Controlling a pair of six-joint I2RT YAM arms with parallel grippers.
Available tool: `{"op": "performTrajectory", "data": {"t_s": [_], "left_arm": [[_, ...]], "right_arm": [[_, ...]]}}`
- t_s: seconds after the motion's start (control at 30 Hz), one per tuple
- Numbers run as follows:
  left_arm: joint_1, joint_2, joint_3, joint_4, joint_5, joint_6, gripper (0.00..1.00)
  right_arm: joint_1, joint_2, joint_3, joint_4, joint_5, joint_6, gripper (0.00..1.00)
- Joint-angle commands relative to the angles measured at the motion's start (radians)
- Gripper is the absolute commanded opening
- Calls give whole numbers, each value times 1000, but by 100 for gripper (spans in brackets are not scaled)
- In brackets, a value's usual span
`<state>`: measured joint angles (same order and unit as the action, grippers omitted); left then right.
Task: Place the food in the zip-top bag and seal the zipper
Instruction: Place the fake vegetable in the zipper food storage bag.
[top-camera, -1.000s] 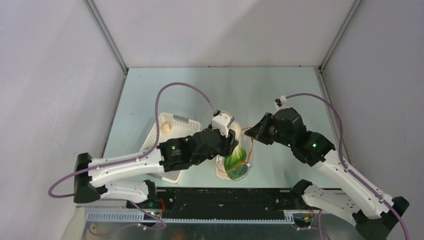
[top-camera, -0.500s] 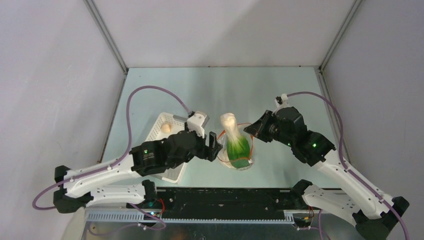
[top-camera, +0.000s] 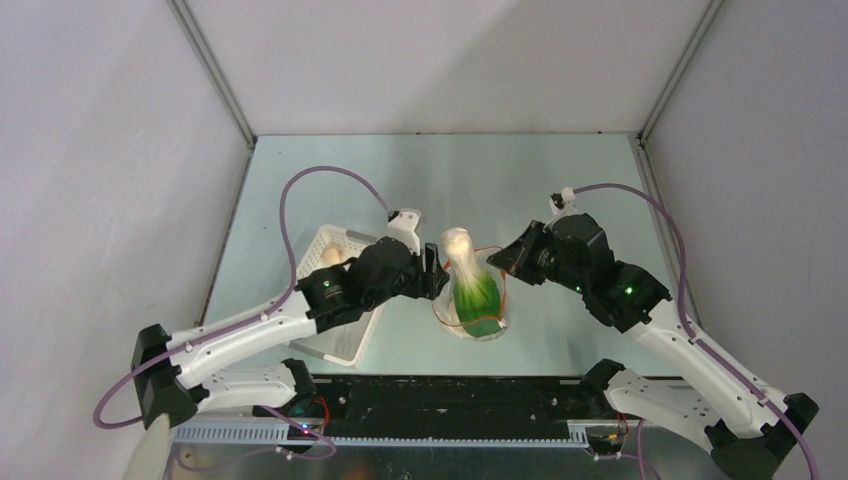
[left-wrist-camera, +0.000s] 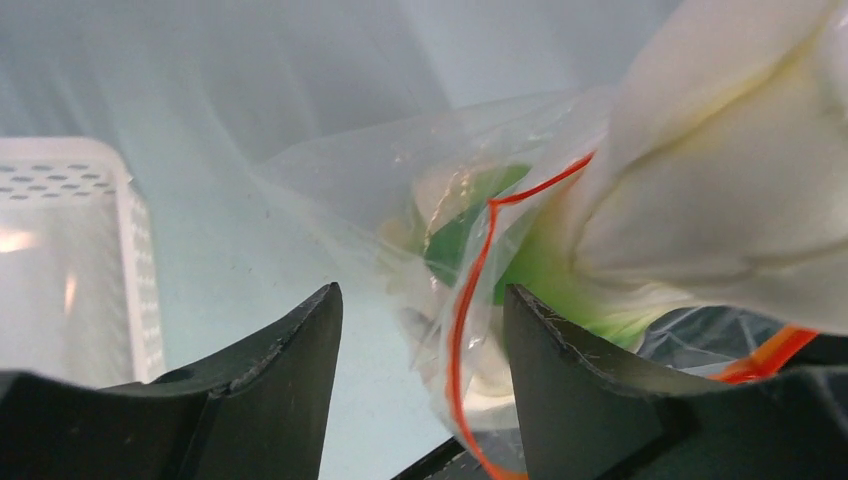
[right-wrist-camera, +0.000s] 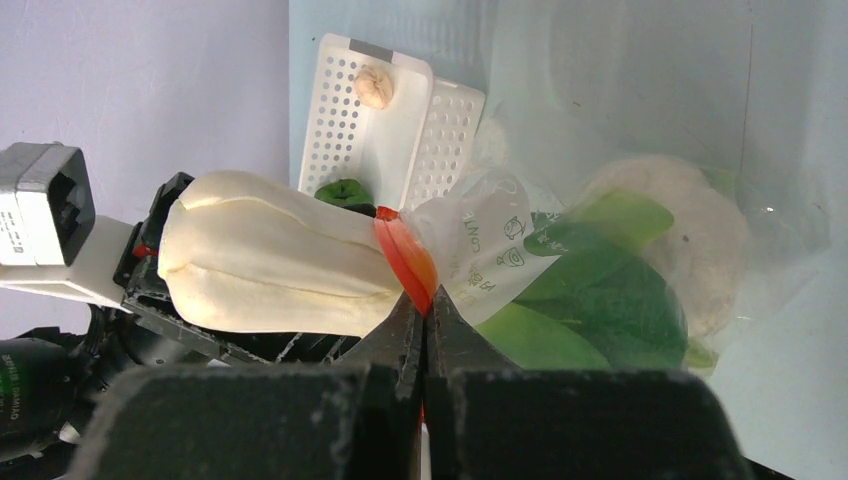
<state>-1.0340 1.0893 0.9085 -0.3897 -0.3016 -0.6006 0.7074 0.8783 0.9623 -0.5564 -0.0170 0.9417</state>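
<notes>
The zip-top bag (top-camera: 470, 318) sits at the table's near middle, its mouth open. A bok choy lies in it, green leaves (top-camera: 476, 298) inside and white stalk (top-camera: 458, 245) poking out of the mouth. A pale lumpy piece (right-wrist-camera: 700, 240) rests deeper in the bag. My right gripper (right-wrist-camera: 425, 300) is shut on the red-orange zipper (right-wrist-camera: 405, 255) at the mouth's right side. My left gripper (left-wrist-camera: 422, 295) is open just left of the bag. The zipper's left run (left-wrist-camera: 470, 290) hangs between its fingers (left-wrist-camera: 290, 340), untouched.
A white perforated basket (top-camera: 340, 340) lies left of the bag, partly under my left arm. One small mushroom (top-camera: 332, 256) sits in it, also in the right wrist view (right-wrist-camera: 375, 87). Purple cables loop above both arms. Grey walls close in the table.
My left gripper let go of the bok choy, drew back to the left, then edged in again beside the bag mouth. The stalk now stands free. The right arm has not moved.
</notes>
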Motion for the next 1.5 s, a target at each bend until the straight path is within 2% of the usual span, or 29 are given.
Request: {"op": "performTrajectory", "data": {"t_s": [0.0, 0.1, 0.23, 0.3, 0.33, 0.37, 0.43, 0.63, 0.83, 0.87, 0.97, 1.13, 1.2, 1.37, 1.47], "left_arm": [[18, 20, 13, 143, 87, 20, 64], [23, 43, 17, 152, 92, 22, 60], [25, 89, 38, 174, 106, 31, 44], [25, 110, 67, 160, 100, 43, 24], [25, 120, 80, 138, 85, 49, 18], [26, 123, 108, 123, 74, 52, 5], [25, 106, 139, 84, 11, 61, 1], [24, -18, 145, 6, -194, 20, 0], [23, -58, 123, 19, -199, -11, 0], [22, -58, 123, 25, -194, -13, 0], [22, -45, 134, 46, -173, -14, 0], [18, -1, 168, 51, -145, -27, 0], [18, 10, 174, 45, -148, -38, 0], [18, 33, 203, -8, -183, -83, 0], [18, 42, 219, -28, -185, -110, 0]], "right_arm": [[0, -16, 33, 51, -4, -3, 0], [2, -14, 33, 53, -7, -3, 0], [2, -10, 33, 56, -21, -4, 0], [2, -11, 33, 55, -24, -6, 0], [2, -12, 33, 55, -24, -11, 0], [-1, -12, 33, 51, -23, -12, 0], [-8, -9, 33, 41, -26, -24, 0], [-62, 3, 34, -76, -12, -106, 0], [-64, 21, 39, -145, 57, -193, 1], [-62, 25, 41, -143, 59, -202, 8], [-56, 22, 58, -123, 56, -236, 16], [-47, 4, 97, -75, 68, -266, 44], [-42, -11, 111, -57, 79, -286, 51], [-41, -89, 119, -34, 149, -338, 61], [-20, -139, 116, 12, 98, -449, 62]]}}
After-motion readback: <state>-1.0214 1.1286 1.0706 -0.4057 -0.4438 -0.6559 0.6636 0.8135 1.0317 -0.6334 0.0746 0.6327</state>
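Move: The bag's left rim runs between the left hand's open fingers, its nearest stretch about 3 cm to the right, 1 cm ahead and 1 cm lower. The leek's middle stands some 7 cm right of that hand, 2 cm back and 4 cm below; the white basket is about 25 cm left, 5 cm back and 16 cm down. The right hand already pinches the right rim, with the leek's middle roughly 4 cm left, 4 cm back and 9 cm below. The left fingers pinch the bag's left rim after a reach of about 3 cm to the right, then carry it up some 6 cm, back left and slightly forward. The right hand, still pinching at first, eases right and down about 2 cm, opens to let go of the right rim, then draws off rightward and up roughly 5 cm, its fingers tipping upward. ##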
